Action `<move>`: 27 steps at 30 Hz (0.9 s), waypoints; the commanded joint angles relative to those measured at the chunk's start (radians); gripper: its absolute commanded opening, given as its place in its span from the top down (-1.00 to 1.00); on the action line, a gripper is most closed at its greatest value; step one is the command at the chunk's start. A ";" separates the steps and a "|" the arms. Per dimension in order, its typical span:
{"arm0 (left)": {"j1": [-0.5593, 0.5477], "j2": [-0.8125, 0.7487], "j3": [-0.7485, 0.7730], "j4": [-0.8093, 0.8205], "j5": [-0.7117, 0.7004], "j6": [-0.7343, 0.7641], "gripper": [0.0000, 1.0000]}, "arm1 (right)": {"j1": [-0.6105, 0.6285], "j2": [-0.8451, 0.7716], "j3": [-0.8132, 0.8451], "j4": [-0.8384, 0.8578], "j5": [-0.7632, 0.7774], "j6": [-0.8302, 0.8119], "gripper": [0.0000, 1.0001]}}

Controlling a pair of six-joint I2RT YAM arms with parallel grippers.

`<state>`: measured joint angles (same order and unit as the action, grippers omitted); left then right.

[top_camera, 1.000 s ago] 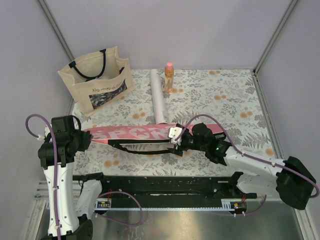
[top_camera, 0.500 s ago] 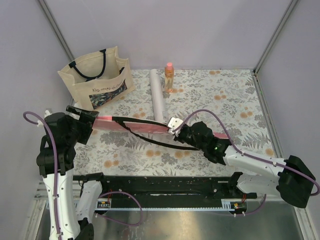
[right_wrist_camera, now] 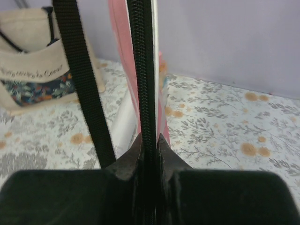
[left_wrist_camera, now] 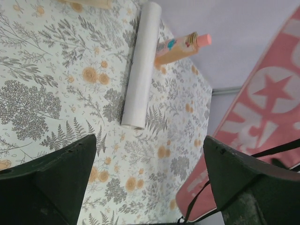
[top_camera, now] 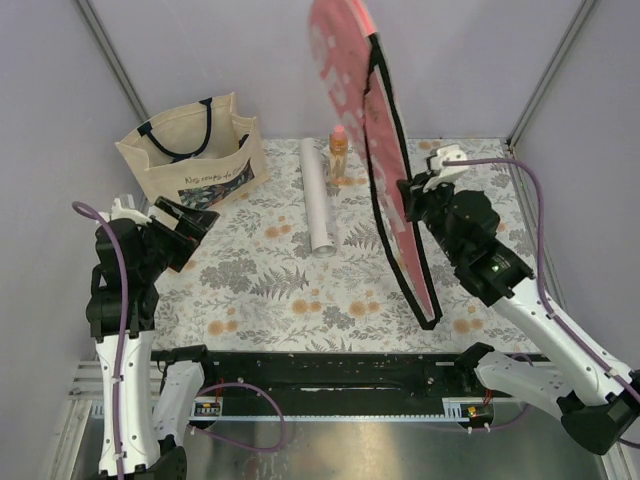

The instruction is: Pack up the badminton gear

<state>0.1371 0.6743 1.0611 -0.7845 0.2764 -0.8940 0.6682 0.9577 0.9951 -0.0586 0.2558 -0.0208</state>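
Note:
The pink racket cover (top_camera: 385, 170) stands on edge, lifted high over the right half of the table, its lower end near the flowered cloth. My right gripper (top_camera: 408, 198) is shut on its black zipper edge (right_wrist_camera: 143, 70); the jaws pinch that edge in the right wrist view, at my right gripper (right_wrist_camera: 150, 140). A black strap (right_wrist_camera: 82, 79) hangs beside it. The long white tube (top_camera: 317, 195) lies flat at the middle back. My left gripper (top_camera: 190, 220) is open at the left with nothing in it. In its wrist view, my left gripper (left_wrist_camera: 149, 140) faces the tube (left_wrist_camera: 140, 65) and the cover (left_wrist_camera: 262, 108).
A beige tote bag (top_camera: 195, 160) with black straps stands at the back left, close to my left gripper. An orange bottle (top_camera: 339, 155) with a pink cap stands just right of the tube's far end. Lilac walls close in the table; a black rail (top_camera: 330, 370) runs along the near edge.
My right gripper shut on the cover's edge and swung it up from lying crosswise between my grippers to standing at the right. My left gripper let go of the cover and opened wide.

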 commanded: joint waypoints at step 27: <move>-0.337 0.057 -0.234 0.369 0.202 0.366 -0.98 | -0.502 0.185 -0.411 0.632 -0.141 1.025 1.00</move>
<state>-0.1963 0.7441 0.8238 -0.5125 0.5072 -0.5606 0.2161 1.0939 0.5758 0.1177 0.1883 0.9062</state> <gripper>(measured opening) 0.988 0.103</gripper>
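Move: The right hand already holds the racket bag by its edge, high and upright; the clear right side of the mat lies about 8 cm ahead, 15 cm to its right and 34 cm below. The white tube is some 20 cm ahead and 20 cm left of that hand, 32 cm down, the bottle roughly 25 cm ahead, 14 cm left and 26 cm down. From the left hand, that clear side is about 15 cm ahead, 54 cm right and 31 cm below. The right hand lowers the still-pinched racket bag some 20 cm, swinging clockwise rightward; the open left moves right. ##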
